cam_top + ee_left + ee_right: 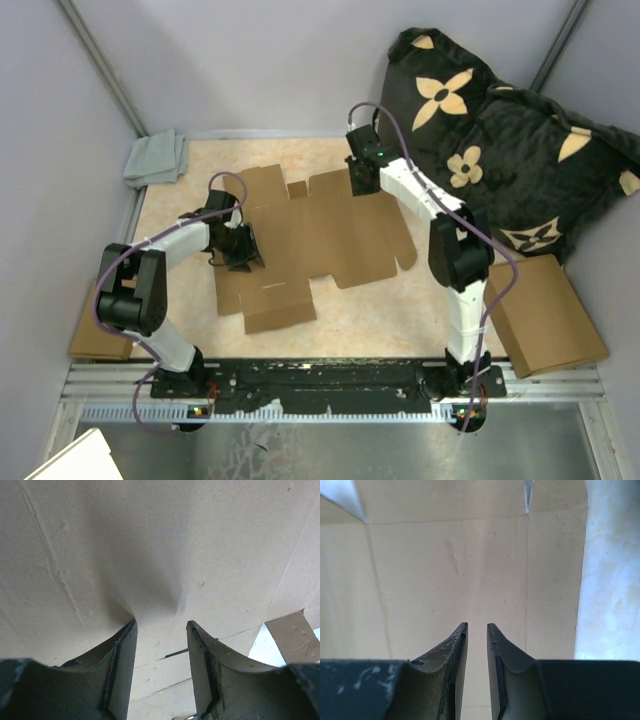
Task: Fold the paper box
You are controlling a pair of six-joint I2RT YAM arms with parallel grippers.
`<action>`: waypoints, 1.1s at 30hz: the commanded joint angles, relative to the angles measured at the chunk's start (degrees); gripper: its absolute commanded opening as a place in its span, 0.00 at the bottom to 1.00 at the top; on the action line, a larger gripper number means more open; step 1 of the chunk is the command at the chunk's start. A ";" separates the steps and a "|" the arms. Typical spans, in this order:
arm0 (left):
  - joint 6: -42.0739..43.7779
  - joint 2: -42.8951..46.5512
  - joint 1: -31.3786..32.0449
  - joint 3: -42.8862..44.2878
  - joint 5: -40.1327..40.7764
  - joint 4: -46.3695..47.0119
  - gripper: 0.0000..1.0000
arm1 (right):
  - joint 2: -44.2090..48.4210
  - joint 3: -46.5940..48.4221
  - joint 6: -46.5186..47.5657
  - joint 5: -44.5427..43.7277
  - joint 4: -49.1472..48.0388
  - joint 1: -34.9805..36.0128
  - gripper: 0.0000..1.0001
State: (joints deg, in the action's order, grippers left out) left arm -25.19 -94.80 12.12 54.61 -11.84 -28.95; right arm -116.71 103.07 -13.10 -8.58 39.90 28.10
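The paper box [310, 235] lies as a flat brown die-cut sheet in the middle of the table, with one near-left flap [278, 305] folded. My left gripper [243, 250] is over the sheet's left part, tips down on the cardboard. In the left wrist view it [161, 622] is open, with only the paper box [175, 545] under it. My right gripper [362, 180] is at the sheet's far right edge. In the right wrist view it [477, 625] is nearly closed, a thin gap with nothing in it, above the paper box [445, 570].
A grey cloth [155, 158] lies at the far left corner. A black flowered cushion [500, 140] fills the far right. A ready-made brown box [545, 315] sits near right. A closed cardboard box [95, 335] lies at the left edge.
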 commanded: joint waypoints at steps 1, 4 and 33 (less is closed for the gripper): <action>1.13 -0.35 0.07 0.42 2.66 -2.62 0.52 | -7.57 -0.92 1.94 1.35 3.13 1.18 0.23; 1.44 -1.71 0.01 1.92 3.05 -2.70 0.52 | -6.82 -5.25 0.77 2.60 0.94 1.15 0.23; 0.51 -25.34 0.27 32.96 -5.98 -3.73 0.51 | 12.71 -27.66 -10.22 19.17 -0.68 25.80 0.24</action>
State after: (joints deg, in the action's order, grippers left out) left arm -24.69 -116.79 12.12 83.37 -16.14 -33.56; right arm -101.73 66.94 -21.43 10.37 39.24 54.63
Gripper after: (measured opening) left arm 0.512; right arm 0.246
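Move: The paper box lies flat under both my hands. The middle of its right panel is about 6 cm back and 2 cm left of my right fingertips, some 11 cm below. The narrow side flap is about 11 cm right and 6 cm back, the small tab about 16 cm left and 5 cm ahead. My left fingertips rest on the left panel, whose middle is about 5 cm ahead and 6 cm right, with the right panel's middle about 10 cm ahead and 25 cm right. I drop my right hand about 10 cm onto the far part of the right panel, fingers still nearly shut, then drag the cardboard back some 25 cm towards my base, curving left late while the fingers tip about 30 degrees towards straight down; at the very end I rise a little. My left hand, still pressing on the left panel, pushes it forward about 11 cm and slightly right. ##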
